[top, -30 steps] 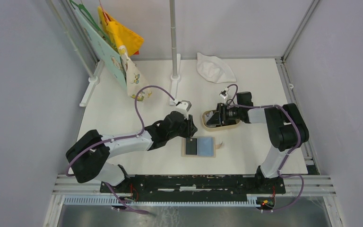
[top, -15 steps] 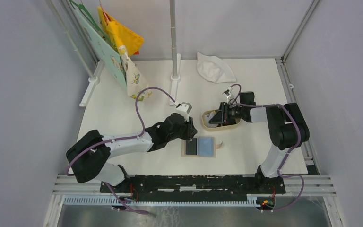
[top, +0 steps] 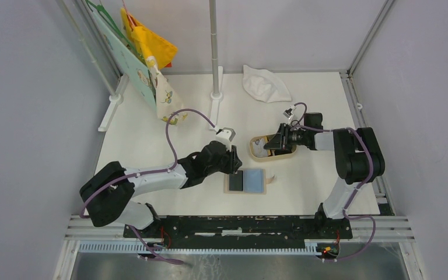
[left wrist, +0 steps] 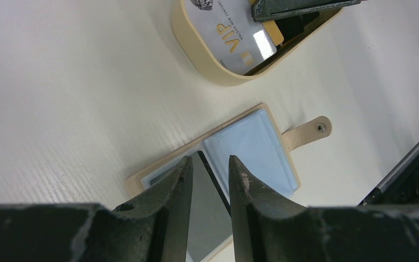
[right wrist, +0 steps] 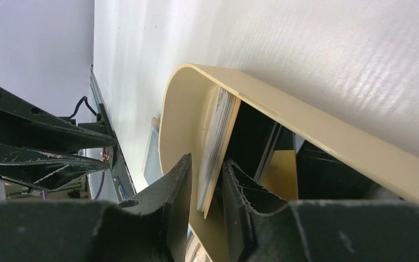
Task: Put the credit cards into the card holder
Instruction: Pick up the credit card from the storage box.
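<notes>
The beige card holder [top: 256,182] lies open on the table, light blue lining up. A black card [top: 237,181] sits in its left pocket. My left gripper [top: 234,158] hovers just above that pocket, slightly open and empty; the left wrist view shows the holder [left wrist: 251,147] and the dark card [left wrist: 210,218] between my fingers [left wrist: 180,180]. My right gripper [top: 270,146] reaches into the tan oval tray [top: 255,140]. In the right wrist view its jaws [right wrist: 207,160] straddle a tilted stack of cards [right wrist: 218,131], slightly apart. A grey-white card [left wrist: 223,38] and an orange card [left wrist: 273,33] lie in the tray.
A white cloth [top: 265,83] lies at the back. A pole on a stand [top: 216,87] rises behind the left arm. Coloured items hang on a rack [top: 146,52] at the back left. The holder's snap tab [left wrist: 308,131] sticks out to the right.
My left gripper has barely moved over the holder, the black card still in the pocket. My right wrist has shifted right and tilted, its fingers still in the tray.
</notes>
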Controlling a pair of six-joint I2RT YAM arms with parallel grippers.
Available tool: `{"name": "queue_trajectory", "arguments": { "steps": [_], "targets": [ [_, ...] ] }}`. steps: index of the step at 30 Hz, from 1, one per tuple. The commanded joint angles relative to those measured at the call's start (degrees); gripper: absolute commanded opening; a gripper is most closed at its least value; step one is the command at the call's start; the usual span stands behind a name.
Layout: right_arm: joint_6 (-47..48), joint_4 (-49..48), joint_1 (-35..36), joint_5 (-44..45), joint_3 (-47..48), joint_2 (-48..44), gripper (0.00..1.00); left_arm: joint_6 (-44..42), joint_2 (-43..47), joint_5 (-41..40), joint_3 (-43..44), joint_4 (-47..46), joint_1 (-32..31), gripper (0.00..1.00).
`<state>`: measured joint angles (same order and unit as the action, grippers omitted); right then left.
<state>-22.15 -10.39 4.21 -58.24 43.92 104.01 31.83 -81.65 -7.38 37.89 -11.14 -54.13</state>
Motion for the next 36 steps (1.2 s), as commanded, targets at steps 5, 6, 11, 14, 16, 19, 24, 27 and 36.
{"name": "queue_trajectory", "arguments": {
  "steps": [5, 6, 11, 14, 16, 19, 24, 27, 36],
  "targets": [
    [-1.13, -3.05, -1.27, -2.04, -0.65, -1.18, 0.25, 0.25, 2.86, -1.25, -0.3, -2.07, -0.28, 0.37],
    [-1.14, -3.04, -1.31, -2.0, -0.63, -1.17, 0.22, 0.17, 2.89, -1.24, -0.23, -1.98, -0.21, 0.37],
    [-1.25, -3.02, -1.59, -2.29, -0.59, -1.25, 0.13, 0.08, 2.98, -1.26, -0.23, -1.89, -0.27, 0.37],
    [-1.25, -3.05, -1.9, -2.45, -0.61, -1.46, 0.12, 0.07, 3.2, -1.24, -0.18, -1.87, -0.27, 0.37],
    [-1.32, -3.05, -2.16, -2.43, -0.63, -1.55, 0.12, 0.07, 3.33, -1.19, -0.29, -1.86, -0.24, 0.37],
    [-1.3, -2.94, -2.27, -2.52, -0.69, -1.45, 0.16, 0.07, 3.67, -1.06, -0.35, -1.83, -0.29, 0.37],
    [-1.11, -2.79, -2.34, -2.42, -0.66, -0.92, 0.22, 0.07, 4.11, -1.06, -0.48, -1.78, -0.34, 0.37],
    [-0.58, -2.1, -2.35, -1.91, -0.55, -0.82, 0.22, 0.07, 4.28, -1.06, -0.45, -1.71, -0.31, 0.37],
    [1.75, 0.9, -3.71, 0.98, -0.23, -2.5, 0.03, 0.07, 5.51, -1.06, -0.78, -1.61, -0.34, 0.37]
  ]
}}
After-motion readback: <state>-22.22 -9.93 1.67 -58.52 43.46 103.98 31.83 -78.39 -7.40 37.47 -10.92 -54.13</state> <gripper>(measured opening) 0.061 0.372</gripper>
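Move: The credit card stack in the storage box leans roughly 2 cm to the right hand's left, level fore and aft, its middle some 1 cm below. From that hand, the other cards lie about 4 cm right, 1 cm back, 3 cm below; the card holder is 12 cm back, 9 cm left, 4 cm below. From the left hand the stack lies roughly 8 cm ahead, 9 cm right and 6 cm below. Right fingers close at the card stack, part slightly, then nearly shut, easing 1.5 cm right; left hand rises. ##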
